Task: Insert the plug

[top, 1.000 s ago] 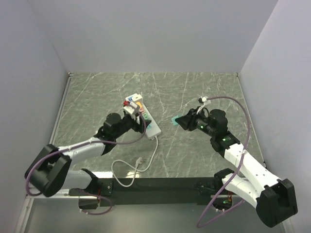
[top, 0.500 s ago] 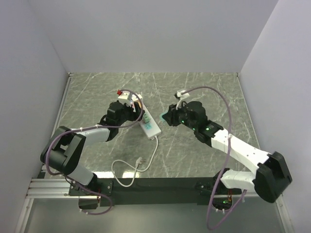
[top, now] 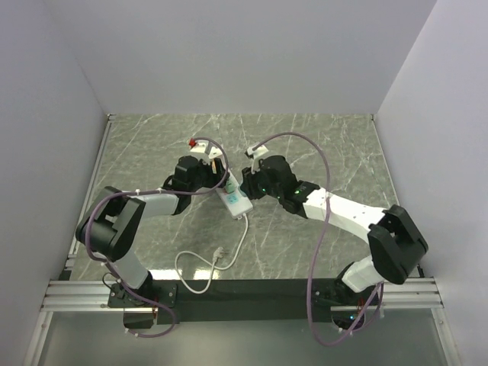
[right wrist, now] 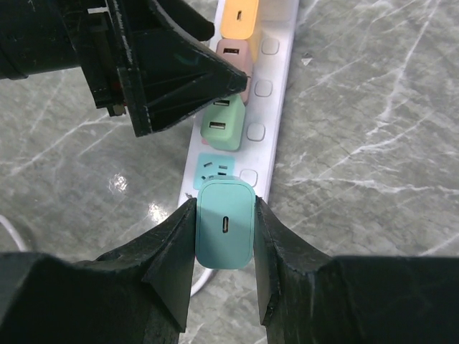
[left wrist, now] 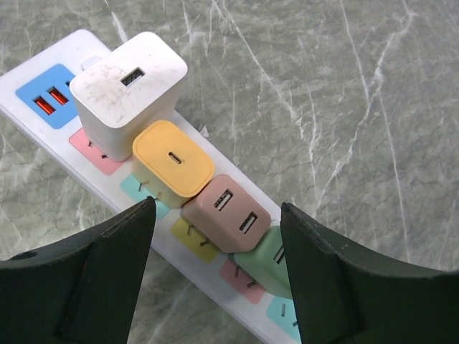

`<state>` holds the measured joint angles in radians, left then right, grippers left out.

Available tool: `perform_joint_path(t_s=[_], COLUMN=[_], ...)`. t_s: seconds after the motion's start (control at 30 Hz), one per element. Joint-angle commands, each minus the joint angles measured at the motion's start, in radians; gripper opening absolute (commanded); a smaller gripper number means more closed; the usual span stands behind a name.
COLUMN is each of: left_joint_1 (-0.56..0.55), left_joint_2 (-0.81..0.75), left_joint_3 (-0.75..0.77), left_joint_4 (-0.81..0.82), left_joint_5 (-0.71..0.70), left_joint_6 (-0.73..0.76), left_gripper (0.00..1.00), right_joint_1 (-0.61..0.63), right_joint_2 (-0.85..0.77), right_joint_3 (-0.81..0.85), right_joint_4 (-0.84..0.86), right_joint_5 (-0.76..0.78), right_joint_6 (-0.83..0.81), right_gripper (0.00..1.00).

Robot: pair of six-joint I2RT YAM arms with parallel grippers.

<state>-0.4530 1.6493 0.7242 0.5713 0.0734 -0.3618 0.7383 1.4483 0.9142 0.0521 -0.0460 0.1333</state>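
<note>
My right gripper (right wrist: 224, 208) is shut on a teal plug (right wrist: 225, 233) with a USB-C port on its back. The plug hovers just above the near end of the white power strip (right wrist: 278, 86), by a bare teal socket (right wrist: 216, 168). Along the strip stand a white charger (left wrist: 129, 82), a yellow charger (left wrist: 173, 158), a pink charger (left wrist: 226, 213) and a green charger (left wrist: 267, 259). My left gripper (left wrist: 219, 233) stands open astride the strip, its fingers (left wrist: 107, 265) on either side of the pink and green chargers. In the top view both grippers meet over the strip (top: 238, 201).
The strip's white cable (top: 229, 255) loops toward the near edge of the marble table (top: 320, 145). The left arm's black fingers (right wrist: 172, 72) crowd the strip right behind the free socket. Walls close in the table on three sides.
My right arm has swung left, carrying the teal plug from the table's middle to the strip's near end. The left gripper has come down over the strip and stayed open.
</note>
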Motion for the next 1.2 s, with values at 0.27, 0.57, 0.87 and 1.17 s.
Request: perform_joint_path(t_s=[0.27,0.57,0.87,1.17], left_joint_1=[0.013,0.016,0.016,0.016], left_joint_2=[0.044,0.04,0.037,0.041], left_joint_3=[0.057,0.052,0.049,0.055], left_joint_4=[-0.011,-0.017,-0.021,-0.028], left_joint_5=[0.031,0.043,0.046,0.045], left_joint_6=[-0.005,0.001,0.011,0.015], left_gripper=[0.74,0.74,0.73,0.73], right_joint_1=[0.056,0.081,0.095,0.096], right_joint_2=[0.142,0.225,0.268,0.3], right_joint_3=[0.13,0.17,0.189,0.19], right_joint_4=[0.061,0.037,0.031,0.045], right_joint_5=[0.003,0.044,0.158,0.181], right_joint_6=[-0.069,-0.092,-0.104,-0.092], right_gripper=[0.0,0.0,0.0,0.0])
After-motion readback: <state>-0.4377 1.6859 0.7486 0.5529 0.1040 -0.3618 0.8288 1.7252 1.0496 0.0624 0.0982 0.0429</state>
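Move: Ahead and to the left of the right hand, which already holds the teal plug, lies the teal socket it is bound for: about 2 cm forward, 4 cm left and 8 cm down. The green plug stands next up the strip, roughly 5 cm ahead and 6 cm left of the hand; the pink plug about 8 cm ahead and 7 cm left. From the left hand the teal socket is some 6 cm back, 3 cm right and 3 cm lower. Lowering the teal plug about 6 cm towards its socket, the right hand first swings some 4 cm left as it sinks, then goes on down and eases 2 cm forward, giving back nearly 1 cm to the right. Its left side dips about 10 degrees while the fingers keep their grip. The left hand sinks 1 cm, then stays open over the pink and green plugs. ##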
